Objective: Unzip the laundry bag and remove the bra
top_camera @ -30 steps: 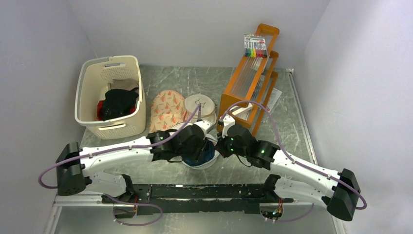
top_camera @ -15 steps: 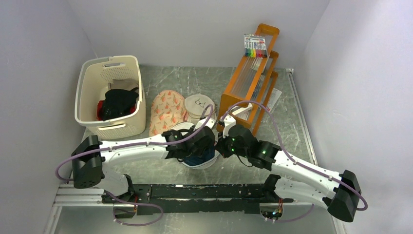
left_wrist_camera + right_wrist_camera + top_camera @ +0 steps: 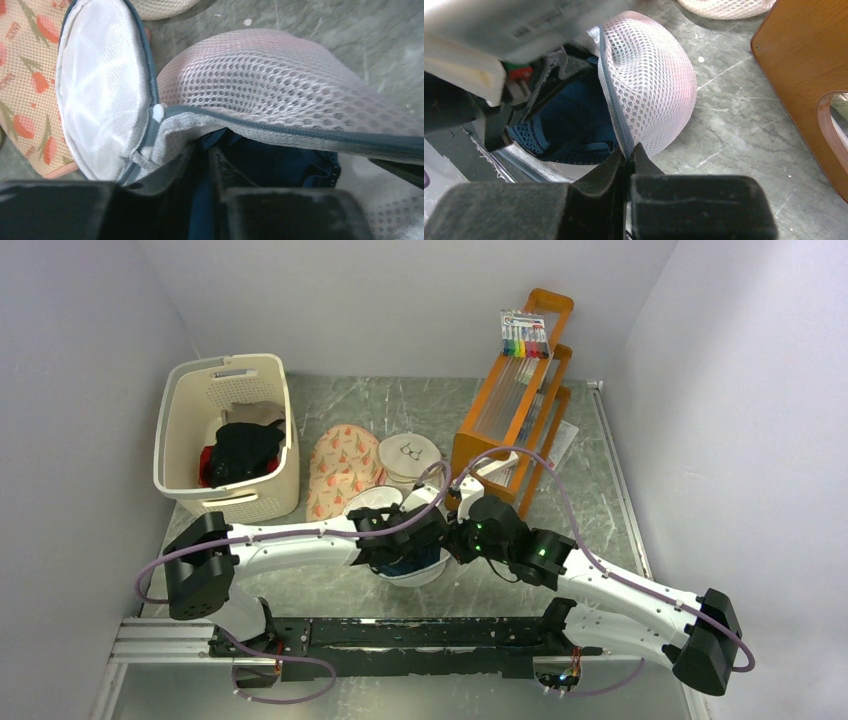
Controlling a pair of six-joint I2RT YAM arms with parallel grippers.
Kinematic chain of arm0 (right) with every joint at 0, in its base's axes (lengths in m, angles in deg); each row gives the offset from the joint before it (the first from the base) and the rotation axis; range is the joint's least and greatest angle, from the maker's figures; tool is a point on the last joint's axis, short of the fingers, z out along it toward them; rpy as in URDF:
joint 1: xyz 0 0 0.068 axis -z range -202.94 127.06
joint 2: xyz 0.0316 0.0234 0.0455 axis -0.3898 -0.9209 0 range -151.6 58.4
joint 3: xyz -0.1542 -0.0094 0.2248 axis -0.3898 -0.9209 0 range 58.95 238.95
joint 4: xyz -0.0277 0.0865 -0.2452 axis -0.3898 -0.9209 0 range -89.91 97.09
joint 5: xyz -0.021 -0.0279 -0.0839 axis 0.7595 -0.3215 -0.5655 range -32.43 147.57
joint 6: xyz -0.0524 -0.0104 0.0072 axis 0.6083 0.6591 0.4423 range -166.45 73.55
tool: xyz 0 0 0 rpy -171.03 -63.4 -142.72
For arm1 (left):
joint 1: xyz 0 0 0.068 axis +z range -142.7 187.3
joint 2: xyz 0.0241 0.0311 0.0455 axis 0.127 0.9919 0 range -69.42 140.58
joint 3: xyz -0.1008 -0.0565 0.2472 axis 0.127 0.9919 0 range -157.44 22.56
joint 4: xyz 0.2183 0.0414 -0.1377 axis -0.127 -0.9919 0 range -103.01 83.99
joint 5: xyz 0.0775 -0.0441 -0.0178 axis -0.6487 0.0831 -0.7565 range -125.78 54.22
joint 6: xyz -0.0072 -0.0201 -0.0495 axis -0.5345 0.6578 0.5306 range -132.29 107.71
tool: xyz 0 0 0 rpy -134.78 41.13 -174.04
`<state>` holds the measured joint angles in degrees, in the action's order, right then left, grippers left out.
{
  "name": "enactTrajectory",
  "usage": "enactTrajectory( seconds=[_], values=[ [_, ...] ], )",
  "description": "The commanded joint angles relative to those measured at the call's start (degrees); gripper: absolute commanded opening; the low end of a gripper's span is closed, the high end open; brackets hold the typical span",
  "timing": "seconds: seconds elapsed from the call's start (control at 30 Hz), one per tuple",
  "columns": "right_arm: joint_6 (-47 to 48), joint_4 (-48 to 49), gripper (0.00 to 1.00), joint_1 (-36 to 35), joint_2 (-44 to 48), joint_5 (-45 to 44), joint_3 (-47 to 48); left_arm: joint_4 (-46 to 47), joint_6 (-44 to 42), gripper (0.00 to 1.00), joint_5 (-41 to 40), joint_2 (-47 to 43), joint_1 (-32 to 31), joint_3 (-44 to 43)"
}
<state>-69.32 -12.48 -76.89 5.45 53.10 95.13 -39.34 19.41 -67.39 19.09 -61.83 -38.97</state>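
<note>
The laundry bag (image 3: 405, 578) lies between both arms, its white mesh dome (image 3: 280, 85) unzipped along the grey zipper rim and its round lid (image 3: 100, 90) flipped open to the left. Inside lies the dark blue bra (image 3: 285, 162), its lace edge (image 3: 569, 120) also showing in the right wrist view. My left gripper (image 3: 202, 150) reaches into the opening, its fingers closed on a strip of the blue bra fabric. My right gripper (image 3: 628, 152) is shut on the bag's zipper rim at the near edge of the mesh dome (image 3: 649, 80), holding it up.
A cream basket (image 3: 225, 435) with dark clothes stands at back left. A peach patterned bag (image 3: 340, 470) and a beige round bag with a glasses print (image 3: 410, 455) lie just behind the laundry bag. An orange rack (image 3: 515, 405) stands at the back right, close to my right wrist.
My left arm has shifted a little toward the back and its gripper has gone deeper into the bag and narrowed on the blue fabric. The bag's lid now shows open. The right arm has stayed put.
</note>
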Motion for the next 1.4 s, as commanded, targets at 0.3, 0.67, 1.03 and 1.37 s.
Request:
enactTrajectory(
  seconds=[0.3,0.67,1.03,1.37],
  values=[
    [-0.5,1.6,0.00,0.2,1.7,-0.6,-0.3,0.9,-7.9,0.07,10.1,-10.8,-2.8,-2.1],
    [-2.1,0.2,0.00,0.3,2.3,-5.3,-0.5,9.4,-11.0,0.07,22.1,-28.2,-3.0,2.1],
    [-2.6,0.6,0.00,0.2,1.3,-5.3,-1.7,6.0,-16.7,0.07,15.6,-31.2,-3.0,-9.4],
    [-1.8,1.2,0.00,0.2,1.0,-5.8,-1.8,-3.2,-24.3,0.07,1.8,-25.1,-2.9,-26.5]
  ],
)
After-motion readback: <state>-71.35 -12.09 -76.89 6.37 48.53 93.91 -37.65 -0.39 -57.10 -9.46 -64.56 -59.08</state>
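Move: The dark blue bra lies in the open laundry bag about 3 cm right of, 3 cm behind and 4 cm below the left fingertips, which are already half closed inside the bag. The bag's white lid is some 7 cm left and 6 cm ahead of the left hand, the glasses pouch roughly 15 cm straight ahead. From the right hand, pinching the bag's rim, the bra is about 6 cm left, 3 cm back and 7 cm lower. The left fingers shut on the dark blue bra and pull it up out of the bag, rising about 30 cm. The hand draws back some 6 cm as it climbs, then comes forward a little, rolling its left side down, turning clockwise and finally tipping its fingers upward. The right hand keeps its pinch on the rim, nearly still. ##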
